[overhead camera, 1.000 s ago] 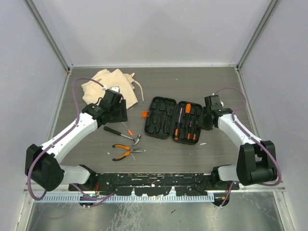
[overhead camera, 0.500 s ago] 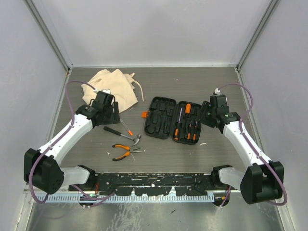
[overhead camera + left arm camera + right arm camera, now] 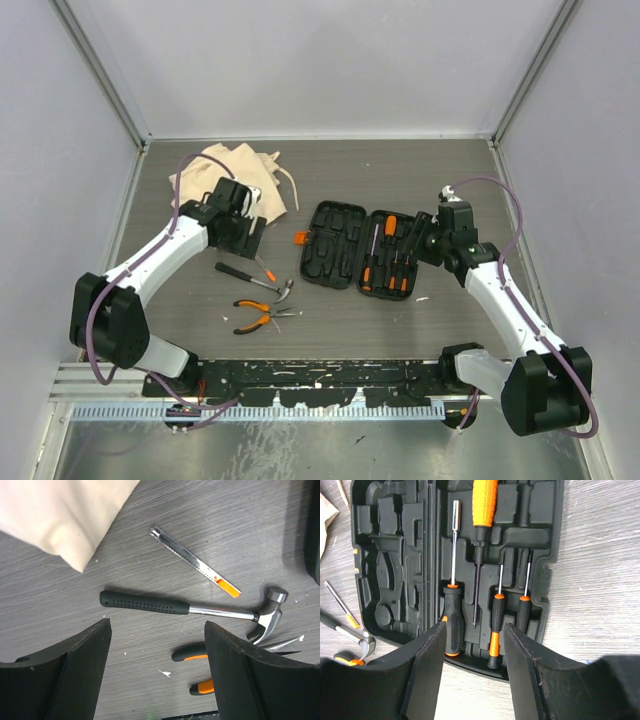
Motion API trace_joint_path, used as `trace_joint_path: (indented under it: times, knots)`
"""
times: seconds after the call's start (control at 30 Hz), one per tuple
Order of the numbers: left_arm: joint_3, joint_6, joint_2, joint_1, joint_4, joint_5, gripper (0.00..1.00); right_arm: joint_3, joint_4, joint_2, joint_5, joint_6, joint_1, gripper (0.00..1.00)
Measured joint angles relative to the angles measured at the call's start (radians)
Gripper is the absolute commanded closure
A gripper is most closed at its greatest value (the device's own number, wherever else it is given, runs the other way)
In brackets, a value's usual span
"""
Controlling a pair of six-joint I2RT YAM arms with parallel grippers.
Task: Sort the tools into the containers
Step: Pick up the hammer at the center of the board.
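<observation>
The black tool case [image 3: 345, 248] lies open mid-table, with several orange-and-black screwdrivers [image 3: 454, 615] in its right half. My right gripper [image 3: 475, 627] hovers open and empty over the case's near right edge [image 3: 428, 240]. The beige cloth bag [image 3: 232, 172] lies at the back left. A black-handled claw hammer [image 3: 190, 609], a slim metal tool with an orange tip [image 3: 195, 562] and orange-handled pliers [image 3: 262, 315] lie on the table left of the case. My left gripper [image 3: 157, 627] hangs open above the hammer's handle, holding nothing [image 3: 245, 235].
The case's left half [image 3: 385, 565] has empty moulded slots. An orange latch [image 3: 299, 238] sticks out of its left side. The bag's drawstring [image 3: 288, 185] trails towards the case. Grey walls close in the table on three sides.
Both grippers have opened wider. The left wrist dropped slightly and turned beside the bag's near edge. The right wrist rose slightly, still over the case.
</observation>
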Motion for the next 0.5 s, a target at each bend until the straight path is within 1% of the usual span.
trace_joint_path:
  times: [0.13, 0.2, 0.3, 0.37, 0.5]
  knots:
    - [-0.006, 0.076, -0.001, 0.000, 0.040, 0.074, 0.20, -0.008, 0.016, 0.000, -0.028, 0.000, 0.000, 0.45]
    - [-0.033, 0.130, -0.007, -0.001, 0.093, 0.135, 0.20, -0.010, 0.024, 0.000, -0.040, 0.000, 0.000, 0.45]
    - [-0.101, 0.226, -0.035, -0.005, 0.159, 0.231, 0.22, -0.015, 0.035, 0.000, -0.057, 0.000, 0.000, 0.45]
    - [-0.129, 0.298, -0.047, -0.011, 0.168, 0.294, 0.25, -0.020, 0.041, 0.000, -0.074, 0.003, 0.000, 0.45]
    - [-0.124, 0.436, -0.028, -0.022, 0.162, 0.406, 0.33, -0.045, 0.063, 0.000, -0.108, 0.011, 0.000, 0.45]
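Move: The hammer's middle lies about 4 cm back and 3 cm to the right of the open left hand, some 9 cm below it; its head is at the right end. The orange-tipped knife lies roughly 3 cm farther out than the hammer's middle, 4 cm right of the hand. The pliers are about 12 cm back and 5 right of that hand, the toolbox's empty half about 17 right and 2 ahead. From the right hand, the hammer is some 30 cm left and 4 back. Rightward, gathering speed after a slow start, the left hand travels nearly 6 cm above the hammer towards its head end, then also draws back about 2 cm and sinks slightly. The wrist turns some 35 degrees clockwise as it goes; the fingers stay wide open and touch nothing yet. The right hand drifts about 2 cm left by the toolbox, half open. ##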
